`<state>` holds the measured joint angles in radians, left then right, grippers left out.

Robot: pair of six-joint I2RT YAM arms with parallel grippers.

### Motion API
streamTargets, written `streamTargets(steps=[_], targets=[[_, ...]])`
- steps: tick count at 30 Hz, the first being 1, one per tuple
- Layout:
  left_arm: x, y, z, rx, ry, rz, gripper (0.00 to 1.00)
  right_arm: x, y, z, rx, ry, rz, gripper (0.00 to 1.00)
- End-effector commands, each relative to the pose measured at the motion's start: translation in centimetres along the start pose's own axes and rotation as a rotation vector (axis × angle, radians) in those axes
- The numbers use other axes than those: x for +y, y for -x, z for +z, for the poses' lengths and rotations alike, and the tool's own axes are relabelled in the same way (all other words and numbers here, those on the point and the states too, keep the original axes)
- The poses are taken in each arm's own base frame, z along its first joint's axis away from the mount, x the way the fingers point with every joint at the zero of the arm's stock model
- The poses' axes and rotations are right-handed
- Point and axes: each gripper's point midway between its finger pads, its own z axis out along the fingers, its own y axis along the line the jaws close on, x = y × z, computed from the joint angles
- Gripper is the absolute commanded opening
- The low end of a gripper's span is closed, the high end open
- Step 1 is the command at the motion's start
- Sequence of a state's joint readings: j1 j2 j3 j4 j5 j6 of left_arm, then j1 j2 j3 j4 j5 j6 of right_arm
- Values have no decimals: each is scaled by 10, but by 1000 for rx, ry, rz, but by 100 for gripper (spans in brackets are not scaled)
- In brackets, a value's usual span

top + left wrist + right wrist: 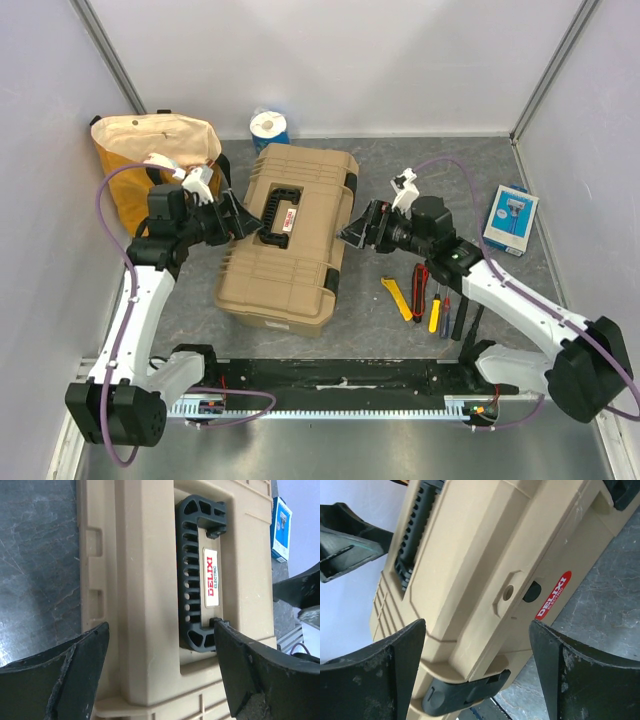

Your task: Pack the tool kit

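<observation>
The tan ribbed toolbox point(290, 240) lies in the middle of the table with its lid down and its black handle point(280, 210) folded flat. My left gripper point(243, 226) stands open at the box's left side, its jaws spanning the lid edge point(145, 605) beside the handle point(197, 575). On the right side my right gripper point(352, 232) is open too, straddling the box's edge point(485, 570) above a black latch point(465, 692). A yellow cutter point(398, 297), a red cutter point(420, 288) and screwdrivers point(441, 311) lie on the table right of the box.
A yellow cloth bag point(150, 160) stands at the back left. Behind the box sits a blue-white roll point(268, 128). A flat blue-white packet point(512, 220) lies at the far right. Grey walls close in the sides and the back.
</observation>
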<state>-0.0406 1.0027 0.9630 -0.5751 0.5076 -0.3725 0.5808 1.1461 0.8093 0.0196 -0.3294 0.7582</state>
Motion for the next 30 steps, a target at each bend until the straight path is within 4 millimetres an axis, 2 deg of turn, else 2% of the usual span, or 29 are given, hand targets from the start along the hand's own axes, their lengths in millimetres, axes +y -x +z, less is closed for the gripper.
streamTargets(steps=[1, 5, 8, 14, 18, 25, 30], targets=[[18, -11, 21, 41, 14, 13, 91, -2, 5, 15, -68, -36, 27, 90], [31, -8, 39, 69, 37, 24, 91, -10, 0, 22, -83, -71, 39, 88], [33, -11, 51, 106, 12, 13, 87, -16, -4, 28, -85, -83, 50, 87], [12, -17, 76, 173, -137, -47, 73, -34, -3, 39, -120, -138, 76, 80], [-11, -23, 97, 227, -170, -13, 69, -43, 8, 43, -158, -194, 61, 75], [-12, -18, 127, 233, -138, -72, 64, -86, 31, 50, -175, -281, 99, 71], [-20, -8, 136, 234, -166, -76, 63, -111, 63, 55, -188, -290, 90, 70]])
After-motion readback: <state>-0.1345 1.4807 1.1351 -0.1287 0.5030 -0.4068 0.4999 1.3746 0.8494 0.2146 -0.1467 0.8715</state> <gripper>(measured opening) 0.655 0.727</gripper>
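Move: The tool case's middle lies some 12 cm to the right of the left hand, about 3 cm back and 9 cm below; the case's black handle sits about 9 cm right of that hand, level with it fore and aft. The tool bag is roughly 20 cm left and 10 cm ahead, the paper roll some 25 cm ahead and 6 cm right. For the right hand, the case's middle is about 17 cm left, 1 cm back and 8 cm below, the yellow cutter 11 cm right and 17 cm back. Closing partway over the case's opposite long edges, both hands take hold of its lid rims and slide the case forward. The left goes about 13 cm forward, veering right in the second half; the right first sinks some 3 cm beside its rim, then goes about 9 cm forward while turning clockwise, some 15 degrees. ##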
